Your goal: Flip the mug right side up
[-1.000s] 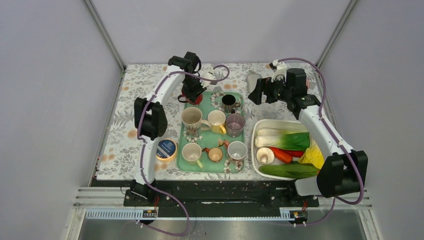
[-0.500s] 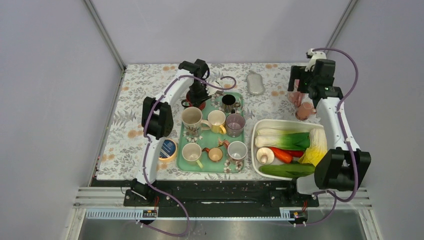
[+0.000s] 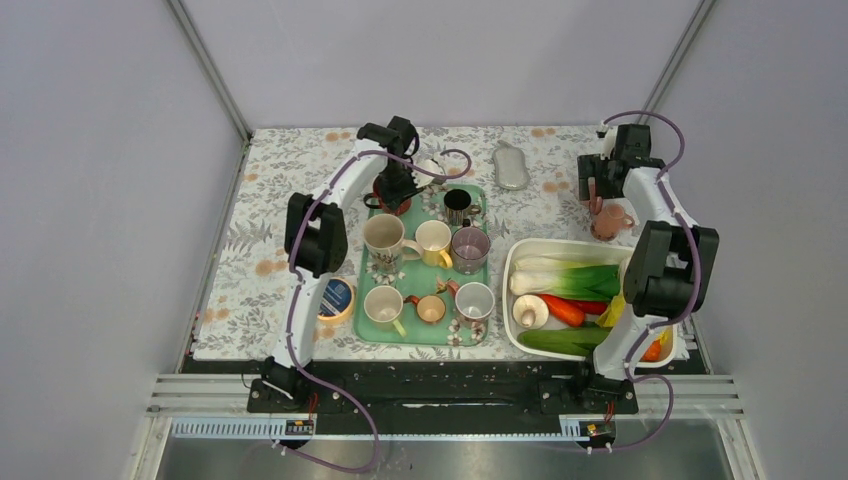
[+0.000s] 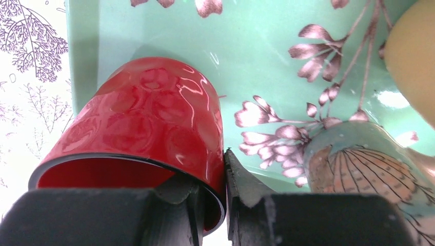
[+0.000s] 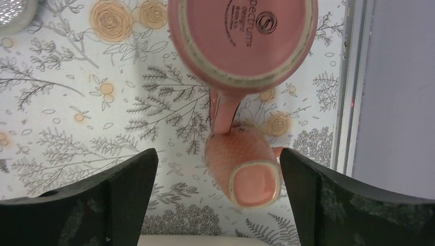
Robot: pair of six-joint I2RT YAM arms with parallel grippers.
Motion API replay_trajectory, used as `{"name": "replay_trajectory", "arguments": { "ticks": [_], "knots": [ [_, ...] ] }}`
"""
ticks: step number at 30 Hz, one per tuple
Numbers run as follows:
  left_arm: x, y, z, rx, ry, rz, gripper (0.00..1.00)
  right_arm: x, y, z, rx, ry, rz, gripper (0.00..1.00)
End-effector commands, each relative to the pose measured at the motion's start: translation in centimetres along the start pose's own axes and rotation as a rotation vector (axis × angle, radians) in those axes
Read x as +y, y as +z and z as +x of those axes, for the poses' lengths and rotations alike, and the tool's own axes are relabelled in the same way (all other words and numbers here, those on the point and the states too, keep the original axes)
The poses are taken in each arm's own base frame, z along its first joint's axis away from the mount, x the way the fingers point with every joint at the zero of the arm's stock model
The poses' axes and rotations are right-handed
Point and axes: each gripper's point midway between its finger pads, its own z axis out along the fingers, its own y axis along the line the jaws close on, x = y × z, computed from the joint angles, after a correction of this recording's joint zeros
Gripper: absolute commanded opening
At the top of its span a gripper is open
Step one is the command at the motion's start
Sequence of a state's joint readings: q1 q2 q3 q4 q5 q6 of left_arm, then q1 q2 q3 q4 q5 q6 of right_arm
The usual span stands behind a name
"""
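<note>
A glossy red mug (image 4: 149, 123) hangs mouth-up and a little tilted over the back left corner of the green tray (image 4: 256, 51). My left gripper (image 4: 224, 169) is shut on its wall, one finger inside and one outside; from above the gripper (image 3: 392, 188) covers most of the red mug (image 3: 383, 206). At the far right a pink mug (image 5: 241, 41) stands upside down on the tablecloth, base up. A smaller pink cup (image 5: 246, 166), also base up, lies between the wide-open fingers of my right gripper (image 5: 218, 171), touching neither. From above, the right gripper (image 3: 598, 188) hovers over the pink mug (image 3: 610, 222), hiding most of it.
The tray (image 3: 358, 320) carries several upright mugs; a floral one (image 4: 369, 164) and a cream one (image 4: 415, 51) stand close to the red mug. A white tub (image 3: 512, 270) of vegetables sits just in front of the pink mug. The table's right rail (image 5: 349, 77) runs close by.
My right arm swung from the back middle of the table to the far right and came down over the pink cups. The left gripper shifted slightly right with the red mug.
</note>
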State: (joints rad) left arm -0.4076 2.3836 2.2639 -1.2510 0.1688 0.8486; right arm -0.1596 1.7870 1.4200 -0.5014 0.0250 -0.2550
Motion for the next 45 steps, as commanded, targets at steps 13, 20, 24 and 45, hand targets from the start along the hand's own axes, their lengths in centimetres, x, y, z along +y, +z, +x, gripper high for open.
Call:
{"name": "replay_trajectory", "arguments": {
  "ticks": [13, 20, 24, 45],
  "knots": [
    [4.3, -0.6, -0.8, -0.026, 0.008, -0.156, 0.44, -0.8, 4.9, -2.1, 0.005, -0.066, -0.046, 0.93],
    [4.6, -4.3, -2.9, -0.143, -0.012, -0.211, 0.64, -0.2, 6.5, -1.6, 0.031, -0.067, -0.077, 0.81],
    [4.8, -6.3, -3.4, -0.186, -0.027, -0.274, 0.67, -0.7, 7.7, -1.0, 0.064, -0.066, -0.051, 0.61],
    [0.8, -18.4, -6.7, -0.523, -0.116, -0.365, 0.76, 2.1, 1.3, -7.8, -0.14, 0.001, -0.237, 0.0]
  ]
}}
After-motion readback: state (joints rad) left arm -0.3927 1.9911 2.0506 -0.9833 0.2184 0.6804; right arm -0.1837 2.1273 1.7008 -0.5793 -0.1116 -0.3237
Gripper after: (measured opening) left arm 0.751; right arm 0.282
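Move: Beyond the empty right hand, about 10 cm ahead, 2 cm right and 7 cm down, stands the upside-down pink mug, its handle towards the robot. The peach mug is some 9 cm nearer than it, the glasses case 17 cm to its left. The left hand holds the red mug tilted over the tray's far left corner, 6 cm ahead and 2 left, 7 down. From that hand the beige mug lies 5 cm back and 1 left, the yellow mug 5 back and 8 right. Sinking about 7 cm while reaching 5 cm forward, the wide-open right hand comes down to the pink mug's handle, shuts on it and pinches it, then starts up about 1 cm and slightly left. The left hand presses on about 1 cm down and 4 cm forward with the red mug's wall, opens to let go, then rises some 14 cm and draws back about 3 cm, its fingers swinging forward and to the right. ##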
